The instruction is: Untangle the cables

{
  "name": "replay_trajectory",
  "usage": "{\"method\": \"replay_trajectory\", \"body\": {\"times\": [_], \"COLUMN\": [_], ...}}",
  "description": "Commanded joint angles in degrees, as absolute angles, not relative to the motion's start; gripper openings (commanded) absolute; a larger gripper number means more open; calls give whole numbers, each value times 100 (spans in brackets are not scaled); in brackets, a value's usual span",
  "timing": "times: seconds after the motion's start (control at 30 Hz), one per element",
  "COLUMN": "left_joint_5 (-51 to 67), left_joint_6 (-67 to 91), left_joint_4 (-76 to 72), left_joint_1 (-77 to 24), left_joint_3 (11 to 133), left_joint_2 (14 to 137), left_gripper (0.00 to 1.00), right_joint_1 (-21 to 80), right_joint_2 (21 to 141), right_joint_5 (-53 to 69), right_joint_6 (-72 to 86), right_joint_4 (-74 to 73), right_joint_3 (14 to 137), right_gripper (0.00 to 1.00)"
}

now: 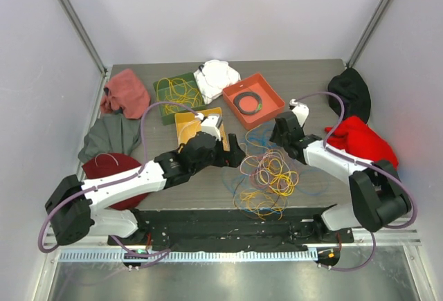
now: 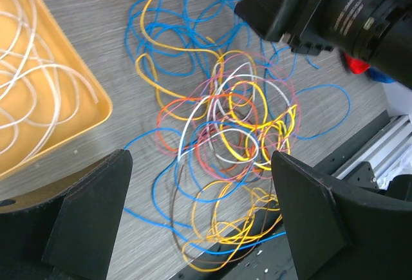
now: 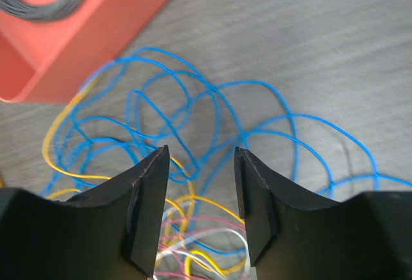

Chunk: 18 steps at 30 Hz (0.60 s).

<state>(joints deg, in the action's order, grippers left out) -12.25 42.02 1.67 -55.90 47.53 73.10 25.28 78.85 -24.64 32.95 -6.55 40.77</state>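
Observation:
The cables (image 1: 266,173) lie in one loose tangle on the table near its front edge: yellow, blue, pink, white and orange loops crossing each other. Some yellow loops reach over the black front rail. My left gripper (image 1: 234,153) hovers at the tangle's left side. In the left wrist view the cables (image 2: 225,132) lie below this gripper (image 2: 203,222), which is wide open and holds nothing. My right gripper (image 1: 280,133) sits over the tangle's far side. In the right wrist view its fingers (image 3: 201,164) stand apart above blue loops (image 3: 193,100), gripping nothing.
An orange tray (image 1: 236,111) with a coiled black cable stands behind the tangle. A yellow tray (image 1: 185,131) holds white cables and a green tray (image 1: 166,114) holds yellow ones. Cloths ring the table: pink (image 1: 127,92), white (image 1: 216,76), black (image 1: 349,90), red (image 1: 360,140).

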Motion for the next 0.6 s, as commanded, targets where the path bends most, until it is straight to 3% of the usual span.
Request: {"method": "replay_trajectory", "body": {"times": [0.0,0.17,0.27,0.3,0.33,0.5,0.57], "left_joint_5": [-1476,-1477,-1450,-1450,-1485,-1670,-1749], "left_joint_6": [4342,4333,4333,4333,4316,4298,4307], "left_joint_4": [141,167,184,202,211,45,26], "left_joint_1": [-5590,-5599,-5590,-5590,-5599,-5590,-5590], "left_joint_3": [4421,4324,4324,4324,4316,4210,4175], "left_joint_2": [6926,6890,6873,6856,6829,6575,6530], "left_gripper": [95,95,95,95,95,95,95], "right_joint_1": [2514,2505,2470,2470,2505,3233,3401], "right_joint_2": [8261,8998,8940,8799,8598,6457,6101], "right_joint_5": [-2285,-2364,-2548,-2575,-2610,-3409,-3340], "right_joint_6": [3243,3217,3217,3191,3173,2611,2505], "right_joint_4": [-35,132,45,35,-200,-719,-1272], "right_joint_3": [4447,4640,4737,4755,4772,5421,5851], "right_gripper": [54,50,24,5,1,1,1]}}
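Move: A strand of the blue cable lies just past my open right fingers, about 2 cm ahead, 1 cm to the left and 4 cm below. From that strand, the orange tray's middle is some 12 cm farther out and 5 cm to the left, while the middle of the cable tangle sits around 13 cm back, with no sideways offset. For my left hand, the strand is roughly 9 cm ahead, 11 cm to the right and 14 cm down. I dip my right hand about 4 cm onto the blue cable, easing slightly forward and left, and shut the half-open fingers on a strand at the bottom. Then I pull straight up quickly, some 11 cm, tipping the fingertips up as I rise and keeping the pinch. My left hand stays wide open and drifts a couple of centimetres left, away from the strand. ##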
